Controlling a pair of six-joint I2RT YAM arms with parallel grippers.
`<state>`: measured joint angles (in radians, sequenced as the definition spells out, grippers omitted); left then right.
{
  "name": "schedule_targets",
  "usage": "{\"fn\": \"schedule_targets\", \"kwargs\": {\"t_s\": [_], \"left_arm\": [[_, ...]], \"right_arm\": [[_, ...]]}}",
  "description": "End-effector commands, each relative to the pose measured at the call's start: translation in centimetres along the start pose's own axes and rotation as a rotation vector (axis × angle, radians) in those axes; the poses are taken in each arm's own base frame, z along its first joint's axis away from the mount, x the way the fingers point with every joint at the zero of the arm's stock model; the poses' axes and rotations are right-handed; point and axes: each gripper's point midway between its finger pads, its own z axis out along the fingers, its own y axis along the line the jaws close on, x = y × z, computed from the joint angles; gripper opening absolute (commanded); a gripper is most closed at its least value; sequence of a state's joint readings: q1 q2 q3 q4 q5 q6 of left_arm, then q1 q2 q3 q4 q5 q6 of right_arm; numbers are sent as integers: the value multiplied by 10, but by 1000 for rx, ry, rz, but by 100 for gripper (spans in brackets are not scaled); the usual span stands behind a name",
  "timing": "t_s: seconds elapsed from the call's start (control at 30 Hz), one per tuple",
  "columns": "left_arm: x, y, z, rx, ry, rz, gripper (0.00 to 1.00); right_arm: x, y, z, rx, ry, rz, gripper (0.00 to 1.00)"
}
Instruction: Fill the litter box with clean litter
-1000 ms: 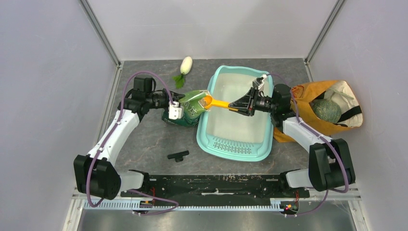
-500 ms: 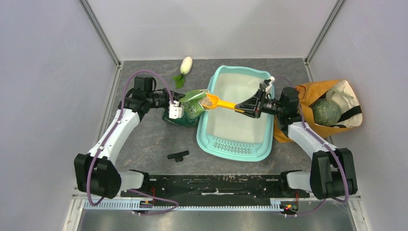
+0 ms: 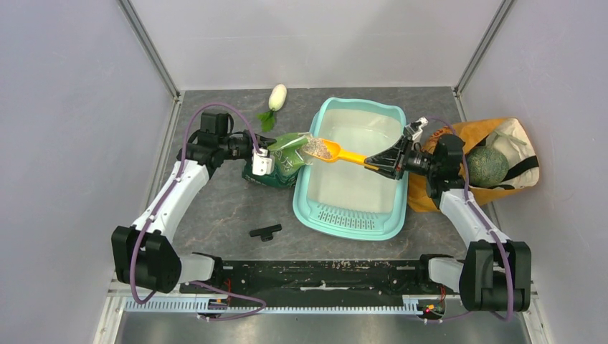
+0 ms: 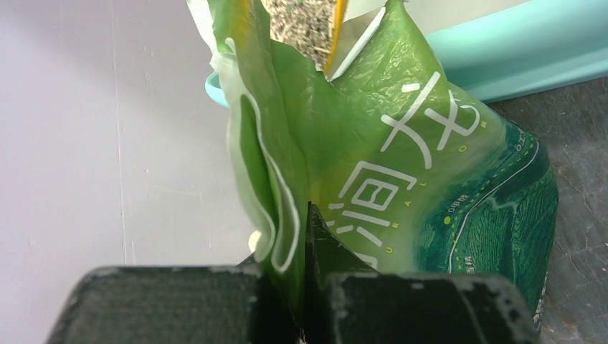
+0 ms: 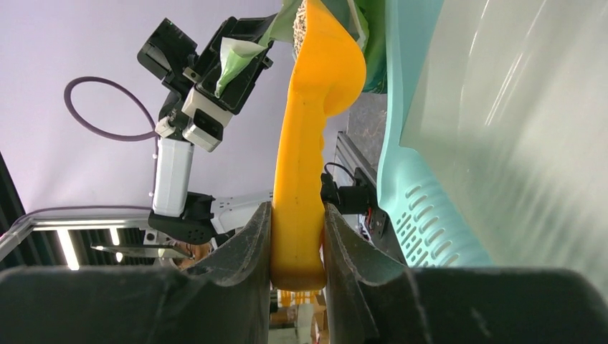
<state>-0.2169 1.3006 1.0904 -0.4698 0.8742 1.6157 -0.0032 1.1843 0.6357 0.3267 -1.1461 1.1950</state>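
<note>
The teal litter box [image 3: 303, 192] lies mid-table, its slotted grille toward me. My left gripper [image 3: 267, 155] is shut on the top edge of the green pouch [image 3: 285, 162], which stands upright against the box's left wall. In the left wrist view the fingers [image 4: 326, 247] pinch the pouch film [image 4: 401, 165]. My right gripper [image 3: 377, 162] is shut on the handle of the orange scoop [image 3: 344, 155]. The scoop's bowl holds beige litter [image 3: 320, 148] and hangs just inside the box's left rim, beside the pouch mouth. The right wrist view shows the scoop [image 5: 305, 158] clamped between both fingers, beside the box wall [image 5: 409, 165].
An orange cloth bag [image 3: 459, 137] with a round green thing [image 3: 487, 165] inside lies right of the box, under my right forearm. A white radish toy [image 3: 277, 97] lies at the back. A small black T-shaped piece [image 3: 265, 231] sits near the front left. Enclosure walls stand on three sides.
My right gripper has drawn back to the right with the scoop. The scoop's bowl has come out of the pouch mouth, loaded with litter, over the box. The left arm has not moved.
</note>
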Motion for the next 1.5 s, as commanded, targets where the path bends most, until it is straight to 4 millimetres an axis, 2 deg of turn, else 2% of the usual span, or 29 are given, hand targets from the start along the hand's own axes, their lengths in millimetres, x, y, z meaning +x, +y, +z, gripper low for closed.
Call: {"fn": "schedule_targets", "kwargs": {"t_s": [0.0, 0.27, 0.43, 0.7, 1.0, 1.17, 1.3, 1.47], "left_arm": [[-36, 54, -5, -115, -105, 183, 2], [-36, 53, -2, -109, -110, 183, 2], [-37, 54, -2, -109, -108, 186, 2], [-39, 52, -2, -108, -112, 191, 2], [-39, 48, -2, -104, -110, 207, 2], [-39, 47, -1, -101, -114, 210, 2], [-39, 46, -1, -101, -114, 214, 2], [-39, 44, -2, -100, -109, 213, 2]], "right_arm": [[3, 6, -17, -16, 4, -42, 0], [-10, 5, -45, -1, -46, -52, 0], [-24, -5, -62, 75, -81, -72, 0], [-39, -34, -80, 437, -109, -215, 0], [-51, -48, -84, 789, -77, -435, 0], [-48, -40, -78, 921, 2, -674, 0], [-47, -29, -71, 953, 82, -821, 0], [-50, -6, -63, 918, 106, -865, 0]]}}
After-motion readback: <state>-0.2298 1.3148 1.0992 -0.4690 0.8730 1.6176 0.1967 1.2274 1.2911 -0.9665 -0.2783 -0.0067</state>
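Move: The right hand holds the loaded scoop by its handle, bowl pointing left at the bag mouth; the middle of the litter box lies some 4 cm to its left, 2 cm back and about 17 cm below. The litter bag's middle is roughly 29 cm left, 2 cm ahead and 10 cm lower, the orange bag about 34 cm right, level fore and aft, 12 cm lower. From the left hand the box's middle is about 27 cm right, 8 cm back, 17 cm below. Still gripping the handle, the right hand draws the loaded scoop away from the litter bag's mouth, travelling about 9 cm to the right over the litter box with the bowl kept nearly level for the first part. Late in that travel the wrist starts tipping the fingers and bowl steeply down, by about 65 degrees in all, while the hand sinks some 4 cm, eases back left a couple of centimetres and rises a little at the end, as the left hand keeps its pinch on the open bag's edge practically still. ##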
